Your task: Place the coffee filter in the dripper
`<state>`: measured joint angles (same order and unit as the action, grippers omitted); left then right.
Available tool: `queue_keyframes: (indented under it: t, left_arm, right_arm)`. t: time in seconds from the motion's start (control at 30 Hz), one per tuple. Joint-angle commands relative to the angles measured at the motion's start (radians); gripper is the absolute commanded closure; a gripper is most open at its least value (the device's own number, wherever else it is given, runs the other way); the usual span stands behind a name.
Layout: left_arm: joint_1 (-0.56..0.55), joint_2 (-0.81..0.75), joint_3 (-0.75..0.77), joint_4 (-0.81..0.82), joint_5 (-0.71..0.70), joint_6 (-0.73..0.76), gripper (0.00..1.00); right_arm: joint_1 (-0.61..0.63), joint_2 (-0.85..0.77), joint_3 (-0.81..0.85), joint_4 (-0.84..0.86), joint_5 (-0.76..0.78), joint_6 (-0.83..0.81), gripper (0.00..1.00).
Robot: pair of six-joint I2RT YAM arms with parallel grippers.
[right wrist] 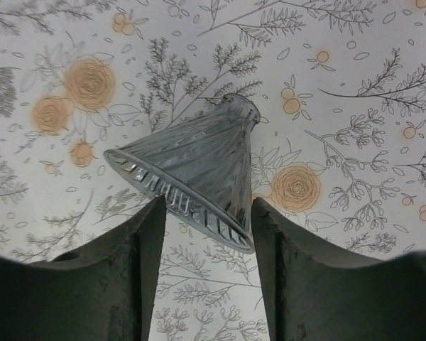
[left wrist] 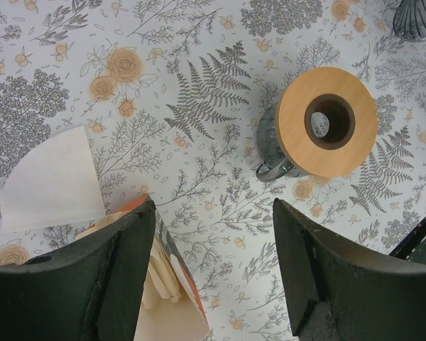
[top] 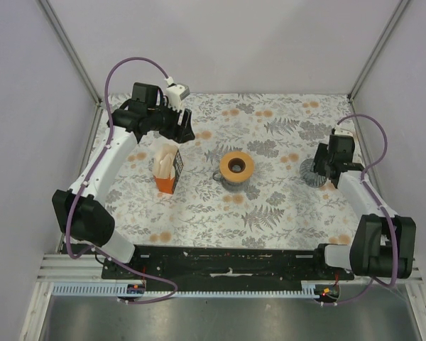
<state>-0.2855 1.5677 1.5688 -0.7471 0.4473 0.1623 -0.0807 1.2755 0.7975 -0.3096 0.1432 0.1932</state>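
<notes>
The coffee filter [left wrist: 53, 181] is a cream-white paper cone lying flat on the table behind an orange box [left wrist: 181, 273] of filters; the box also shows in the top view [top: 166, 181]. My left gripper [left wrist: 213, 277] is open above the table, its left finger over the box, holding nothing; in the top view it [top: 187, 135] is just behind the box. The dripper [right wrist: 195, 163], smoky-grey and ribbed, is on the table at the right [top: 311, 172], its narrow end pointing away from my right gripper [right wrist: 207, 241]. That gripper is open with the dripper's wide rim just ahead of its fingers.
A smoky-grey glass jug with a round wooden collar [top: 236, 168] stands mid-table between box and dripper, also in the left wrist view [left wrist: 326, 121]. A floral cloth [top: 270, 206] covers the table. Grey walls enclose the back and sides.
</notes>
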Motion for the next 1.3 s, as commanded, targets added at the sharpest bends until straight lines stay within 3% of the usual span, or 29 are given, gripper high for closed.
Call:
queue_keyframes:
  t: [0.0,0.07,0.1,0.3,0.4,0.53,0.6,0.73,0.9,1.27]
  left_arm:
    - [0.000,-0.044,-0.003,0.034,0.011,0.039,0.27]
    - [-0.001,-0.051,-0.004,0.034,0.011,0.040,0.27]
    - [-0.001,-0.054,-0.004,0.032,0.010,0.040,0.27]
    - [0.000,-0.055,0.003,0.022,0.007,0.048,0.28]
    - [0.000,-0.044,0.010,0.018,0.013,0.040,0.28]
    - [0.000,-0.040,0.019,0.018,0.031,0.028,0.28]
    - [0.000,-0.040,0.019,0.020,0.036,0.026,0.28]
    - [0.000,-0.037,0.016,0.017,0.048,0.022,0.28]
    - [-0.001,-0.021,0.019,0.020,0.086,-0.050,0.28]
    - [-0.087,-0.017,-0.115,0.179,0.177,-0.240,0.24]
  right_arm:
    - [-0.014,0.056,-0.024,0.089,0.062,-0.006,0.47]
    - [-0.018,0.087,-0.014,0.096,0.081,-0.009,0.72]
    - [-0.019,0.100,-0.001,0.089,0.087,-0.009,0.99]
    - [-0.018,0.042,0.084,0.003,0.023,-0.017,1.00]
    - [-0.017,-0.013,0.196,-0.092,-0.140,-0.009,1.00]
    - [-0.013,0.002,0.414,-0.288,-0.527,0.032,1.00]
    - [0.005,0.015,0.494,-0.373,-0.644,0.055,1.00]
    - [0.148,0.057,0.632,-0.529,-0.675,0.020,1.00]
    - [0.294,0.169,0.706,-0.600,-0.800,-0.005,1.00]
    - [0.401,0.352,0.744,-0.580,-0.847,0.017,1.00]
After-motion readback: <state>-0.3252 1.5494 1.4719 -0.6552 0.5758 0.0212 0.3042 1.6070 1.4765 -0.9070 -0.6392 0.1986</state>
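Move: The dripper lies on its side just below the right hand, its middle roughly 2 cm ahead, 3 cm left and 4 cm down. The wooden collar sits on the glass carafe some 35 cm left and 2 cm back, the collar about 4 cm above hand height, the carafe's middle 1 cm below it. From the left hand, the dripper is about 54 cm right, 2 cm back and 19 cm down. Right hand dips to pinch the dripper's rim, arcs up and 25 cm left, then lowers towards the collar. ##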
